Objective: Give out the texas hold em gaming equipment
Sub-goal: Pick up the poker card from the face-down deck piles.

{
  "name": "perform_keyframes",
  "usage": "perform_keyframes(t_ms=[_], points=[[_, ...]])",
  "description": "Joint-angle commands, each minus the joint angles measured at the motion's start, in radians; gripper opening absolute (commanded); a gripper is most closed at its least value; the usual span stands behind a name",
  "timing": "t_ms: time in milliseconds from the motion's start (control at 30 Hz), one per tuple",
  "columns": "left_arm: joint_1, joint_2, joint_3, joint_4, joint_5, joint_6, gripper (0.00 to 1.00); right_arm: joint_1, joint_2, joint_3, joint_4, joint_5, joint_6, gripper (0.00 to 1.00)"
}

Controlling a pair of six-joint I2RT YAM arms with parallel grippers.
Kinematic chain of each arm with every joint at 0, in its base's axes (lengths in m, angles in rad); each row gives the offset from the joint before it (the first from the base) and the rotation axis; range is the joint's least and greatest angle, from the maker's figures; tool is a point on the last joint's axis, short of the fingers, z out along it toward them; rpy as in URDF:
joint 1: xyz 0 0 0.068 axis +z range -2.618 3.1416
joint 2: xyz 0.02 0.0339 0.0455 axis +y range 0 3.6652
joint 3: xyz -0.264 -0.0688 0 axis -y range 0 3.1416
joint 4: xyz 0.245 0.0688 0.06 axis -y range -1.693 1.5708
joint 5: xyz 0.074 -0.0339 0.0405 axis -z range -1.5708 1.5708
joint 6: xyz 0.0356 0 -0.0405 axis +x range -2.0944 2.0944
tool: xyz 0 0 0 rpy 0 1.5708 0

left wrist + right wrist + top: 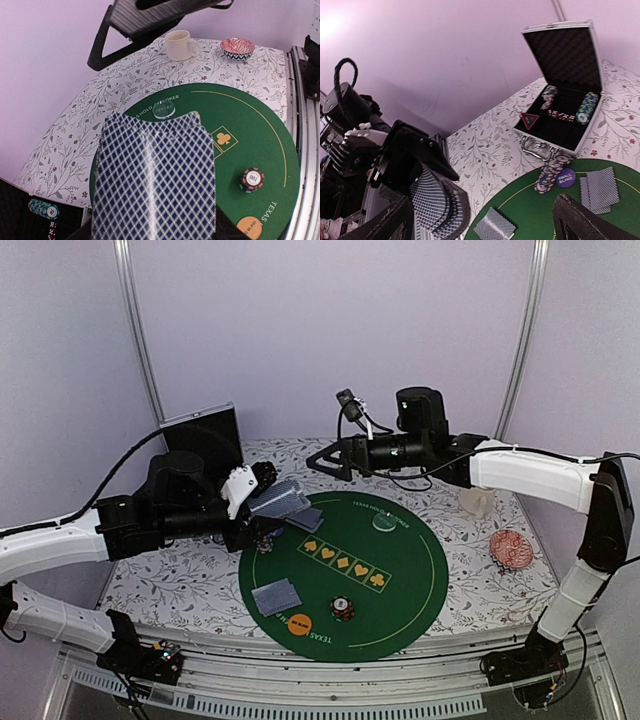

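Note:
My left gripper (262, 502) is shut on a fanned deck of blue-checked playing cards (155, 180), held above the left rim of the round green poker mat (420, 580); the fan hides its fingers in the left wrist view. The right gripper (322, 462) hangs open and empty over the mat's far edge, just beyond the fan (437, 205). On the mat lie a small pile of cards (277, 595), another pile (305, 520), a chip stack (343, 608), an orange disc (299, 623) and a clear disc (384, 523). A red-edged triangle marker (529, 120) lies in the case.
An open metal case (565, 85) with rows of chips stands at the back left; a leaning chip stack (549, 175) and a purple disc (565, 177) sit by it. A white mug (477, 502) and a red patterned bowl (511, 548) stand to the right of the mat.

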Motion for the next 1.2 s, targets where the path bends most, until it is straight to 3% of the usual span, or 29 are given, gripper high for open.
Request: perform_keyframes(t_ms=[0, 267, 733, 933, 1167], points=[[-0.008, -0.002, -0.004, 0.032, 0.007, 0.011, 0.51, 0.069, 0.043, 0.07, -0.107, -0.115, -0.103, 0.99], [-0.009, -0.009, -0.004, 0.032, 0.01, 0.01, 0.51, 0.129, 0.192, 0.268, -0.305, 0.035, -0.203, 0.99], [-0.008, -0.014, -0.004, 0.032, 0.011, 0.01, 0.51, 0.11, 0.131, 0.233, -0.393, 0.164, -0.256, 0.85], [-0.009, -0.009, -0.004, 0.033, 0.013, 0.009, 0.51, 0.107, 0.113, 0.241, -0.406, 0.12, -0.259, 0.72], [-0.008, -0.01, -0.004, 0.032, 0.009, 0.009, 0.51, 0.106, 0.093, 0.246, -0.417, 0.091, -0.265, 0.49]])
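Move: The face-down deck is held up in the left hand. Its middle lies about 7 cm to the right hand's left, 5 cm back and 6 cm lower, and roughly 4 cm ahead of and 4 cm right of the left hand's own point, 1 cm above it. From the right hand, the dealt card pair lies on the mat about 9 cm ahead, 7 cm left and 27 cm down; the small blind button is some 6 cm ahead, 13 cm left and 28 cm down. Swinging left and back by about 5 cm, then sinking some 5 cm, the right hand comes in on the outer end of the deck, its left-pointing fingertips tipping down about 15 degrees. It then eases 2 cm back to the right and slightly up, the fingers closing from wide to about half open, one in front of the deck's face and one behind. The left hand stays, still gripping the deck. ##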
